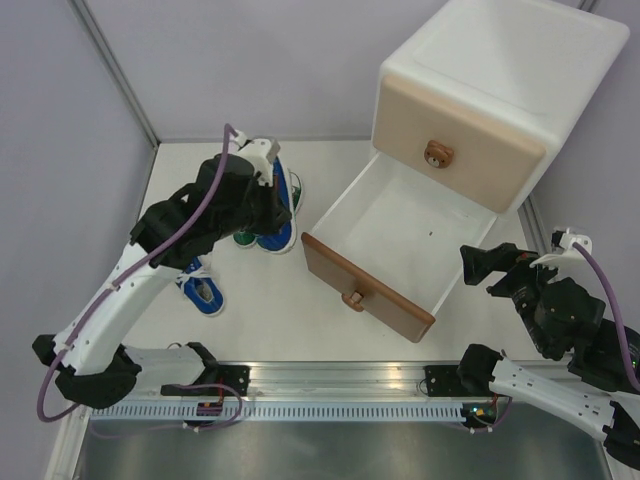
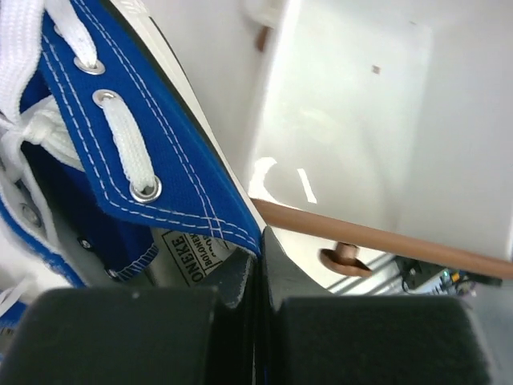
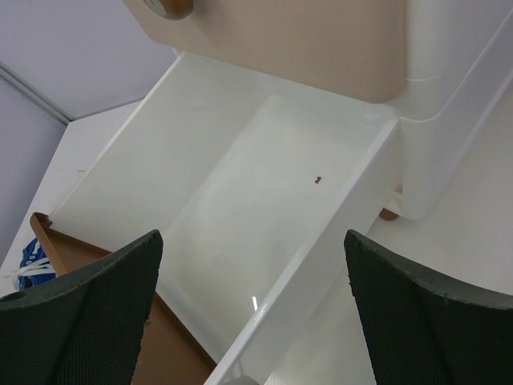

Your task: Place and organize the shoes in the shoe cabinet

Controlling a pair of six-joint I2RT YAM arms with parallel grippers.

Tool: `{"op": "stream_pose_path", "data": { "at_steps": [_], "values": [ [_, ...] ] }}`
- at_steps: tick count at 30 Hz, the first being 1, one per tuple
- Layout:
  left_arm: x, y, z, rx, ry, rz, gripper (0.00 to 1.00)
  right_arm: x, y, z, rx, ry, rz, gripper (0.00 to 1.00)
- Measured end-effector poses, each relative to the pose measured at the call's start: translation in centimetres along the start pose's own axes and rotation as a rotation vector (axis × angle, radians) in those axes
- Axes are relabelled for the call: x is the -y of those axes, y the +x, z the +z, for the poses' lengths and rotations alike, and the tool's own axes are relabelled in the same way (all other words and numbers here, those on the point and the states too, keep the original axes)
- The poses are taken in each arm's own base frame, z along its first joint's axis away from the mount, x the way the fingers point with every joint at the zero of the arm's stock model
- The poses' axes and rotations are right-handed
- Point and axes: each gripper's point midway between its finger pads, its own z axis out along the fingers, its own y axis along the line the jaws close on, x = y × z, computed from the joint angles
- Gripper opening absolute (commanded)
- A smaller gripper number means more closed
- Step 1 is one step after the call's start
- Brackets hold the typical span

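Note:
The white shoe cabinet point(image 1: 500, 60) stands at the back right. Its beige upper drawer point(image 1: 455, 125) is closed. Its brown lower drawer point(image 1: 365, 285) is pulled out, and its white inside point(image 1: 400, 215) holds nothing. My left gripper point(image 1: 268, 203) is shut on the collar of a blue shoe point(image 1: 288, 190), left of the open drawer. In the left wrist view the fingers point(image 2: 240, 281) pinch the blue canvas point(image 2: 144, 120). A green shoe point(image 1: 244, 238) peeks out under the arm. Another blue shoe point(image 1: 204, 294) lies nearer on the table. My right gripper point(image 1: 488, 268) is open and empty beside the drawer's right wall point(image 3: 321, 249).
A metal rail point(image 1: 330, 385) runs along the near edge between the arm bases. The drawer's brown knob point(image 2: 345, 261) sticks out toward the rail. A brown cabinet foot point(image 3: 390, 213) stands by the drawer's side. Grey walls close in the table at the left and back.

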Motion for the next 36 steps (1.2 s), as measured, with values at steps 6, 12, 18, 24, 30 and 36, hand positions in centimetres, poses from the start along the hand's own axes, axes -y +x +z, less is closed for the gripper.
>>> {"op": "stream_pose_path", "data": {
  "at_steps": [6, 12, 18, 24, 30, 36],
  "values": [
    [8.0, 1.3, -0.2, -0.060, 0.188, 0.163, 0.02, -0.3, 0.0, 0.0, -0.009, -0.011, 0.001, 0.97],
    [13.3, 2.6, -0.1, -0.110, 0.305, 0.230, 0.02, -0.5, -0.9, -0.4, 0.006, -0.023, 0.022, 0.97],
    [15.0, 4.3, 0.4, -0.177, 0.347, 0.216, 0.02, -0.6, -1.2, -0.5, 0.010, -0.029, 0.029, 0.98],
    [16.8, 6.9, 2.3, -0.276, 0.369, 0.224, 0.02, -0.6, -1.2, -0.5, 0.008, -0.033, 0.029, 0.98],
    [18.4, 8.0, 4.6, -0.331, 0.378, 0.253, 0.02, -0.7, -1.1, -0.6, 0.004, -0.039, 0.030, 0.98],
    [20.1, 7.1, 5.9, -0.314, 0.416, 0.304, 0.02, -0.8, -1.1, -0.7, 0.003, -0.048, 0.039, 0.98]
  ]
}}
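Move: The left hand already holds one blue shoe; the middle of the open lower drawer lies some 22 cm to its right, 7 cm farther out and 26 cm below. The drawer's knob is about 12 cm right, 9 cm back and 24 cm below; the green shoes stand about 8 cm left, 15 cm ahead and 32 cm below. From the right hand, the drawer's middle is about 15 cm ahead, 11 cm left and 25 cm below. The left hand carries the pinched blue shoe about 20 cm right and slightly back over the drawer, turning clockwise. ##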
